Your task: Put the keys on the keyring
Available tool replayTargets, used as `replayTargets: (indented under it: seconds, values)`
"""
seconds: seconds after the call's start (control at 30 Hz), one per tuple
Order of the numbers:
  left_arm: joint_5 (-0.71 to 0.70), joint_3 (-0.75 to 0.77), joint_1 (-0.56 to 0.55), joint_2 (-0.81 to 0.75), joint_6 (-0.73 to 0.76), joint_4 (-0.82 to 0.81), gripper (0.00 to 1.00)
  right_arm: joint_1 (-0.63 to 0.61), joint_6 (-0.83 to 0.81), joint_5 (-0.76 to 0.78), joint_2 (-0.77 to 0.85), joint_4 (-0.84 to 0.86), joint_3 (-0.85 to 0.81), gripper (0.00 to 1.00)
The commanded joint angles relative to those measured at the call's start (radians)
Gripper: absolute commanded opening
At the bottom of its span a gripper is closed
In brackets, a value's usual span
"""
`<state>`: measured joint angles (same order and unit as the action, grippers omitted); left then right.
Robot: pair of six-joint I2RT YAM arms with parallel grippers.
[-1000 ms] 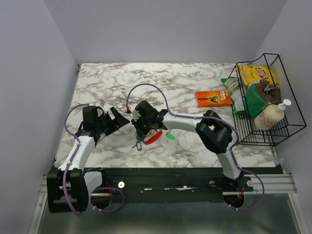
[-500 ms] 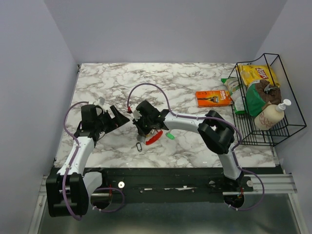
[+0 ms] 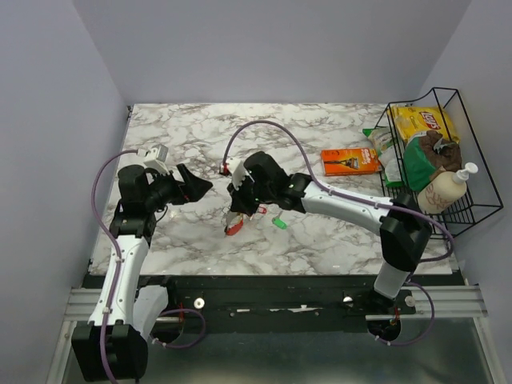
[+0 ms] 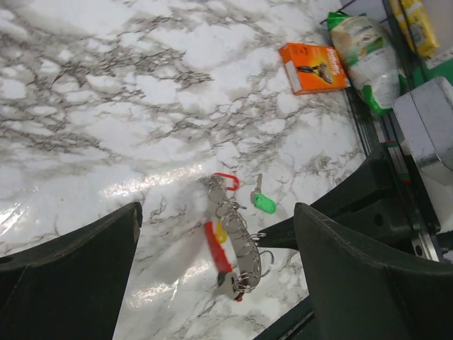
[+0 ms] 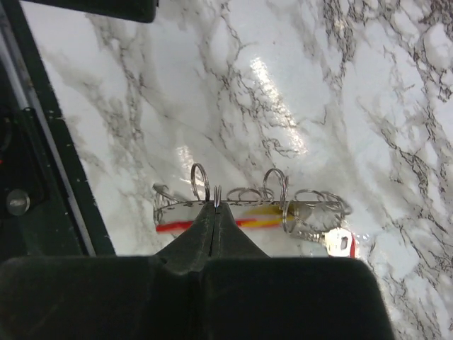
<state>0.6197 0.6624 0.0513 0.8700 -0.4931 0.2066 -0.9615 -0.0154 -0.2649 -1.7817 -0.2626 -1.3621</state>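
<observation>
My right gripper [image 5: 216,207] is shut on one thin metal ring, the keyring [image 5: 217,193], which sits on a metal strip [image 5: 244,204] carrying several such rings. That bunch hangs above the marble, with a red key [image 4: 217,248], a yellow key [image 4: 221,231] and a silver key blade [image 5: 338,241] on it. In the top view the right gripper [image 3: 238,206] holds the bunch over the table's middle, the red key [image 3: 234,229] dangling. A green key [image 3: 279,223] lies loose on the table to its right. My left gripper [image 3: 200,186] is open, just left of the bunch.
An orange flat packet [image 3: 350,161] lies at the right back of the marble table [image 3: 320,248]. A black wire basket [image 3: 436,168] with bags and a lotion bottle stands at the right edge. Purple cables arch over both arms. A small red loop [image 4: 227,181] shows beside the green key [image 4: 263,203].
The right gripper has shut on the ring and lifted the bunch with the red key off the table. The left arm has risen and turned somewhat, staying open.
</observation>
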Motion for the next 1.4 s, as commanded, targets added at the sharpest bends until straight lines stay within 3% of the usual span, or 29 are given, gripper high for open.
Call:
replayTargets:
  seconds: [0.0,0.2,0.63,1.0,1.13,1.37]
  values:
    - [0.182,0.043,0.005,-0.064,0.065,-0.055,0.95,0.009,-0.06,-0.143,0.103,0.017,0.037,0.01]
    - [0.348,0.092,0.004,-0.069,0.102,-0.05,0.88,0.012,-0.113,-0.23,0.185,0.023,0.052,0.01]
    - [0.382,0.109,0.001,-0.081,0.108,-0.026,0.81,0.01,-0.199,-0.293,0.194,0.083,0.154,0.01]
    - [0.2,-0.084,-0.097,-0.149,-0.077,-0.148,0.76,0.012,-0.054,-0.319,0.2,0.376,0.431,0.01]
    - [0.089,-0.185,-0.151,-0.187,-0.169,-0.239,0.73,0.018,0.006,-0.358,0.217,0.502,0.492,0.01]
    - [0.068,-0.27,-0.222,-0.201,-0.193,-0.311,0.66,0.033,0.061,-0.413,0.212,0.576,0.517,0.01]
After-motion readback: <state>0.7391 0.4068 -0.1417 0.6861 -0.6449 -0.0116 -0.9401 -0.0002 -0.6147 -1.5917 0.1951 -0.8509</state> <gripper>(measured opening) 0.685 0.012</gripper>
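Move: The keyring already hangs from a ring in my shut right fingertips, its middle about 4 cm straight below them. From my open left hand it lies some 11 cm right, 5 cm back and 10 cm down. The green key lies on the table about 12 cm right of my right hand, 3 cm ahead and 12 cm below. The keyring's red tag sits some 7 cm right, 5 cm ahead and 9 cm below that hand. Still gripping a ring of the keyring, my right hand draws back about 8 cm and some 3 cm right, first rising 6 cm, then sinking past its starting height while it turns counter-clockwise. My left hand also lifts, then comes down again, working back and right towards the keyring by about 6 cm each way, turning clockwise and narrowing its fingers from wide open without shutting. ##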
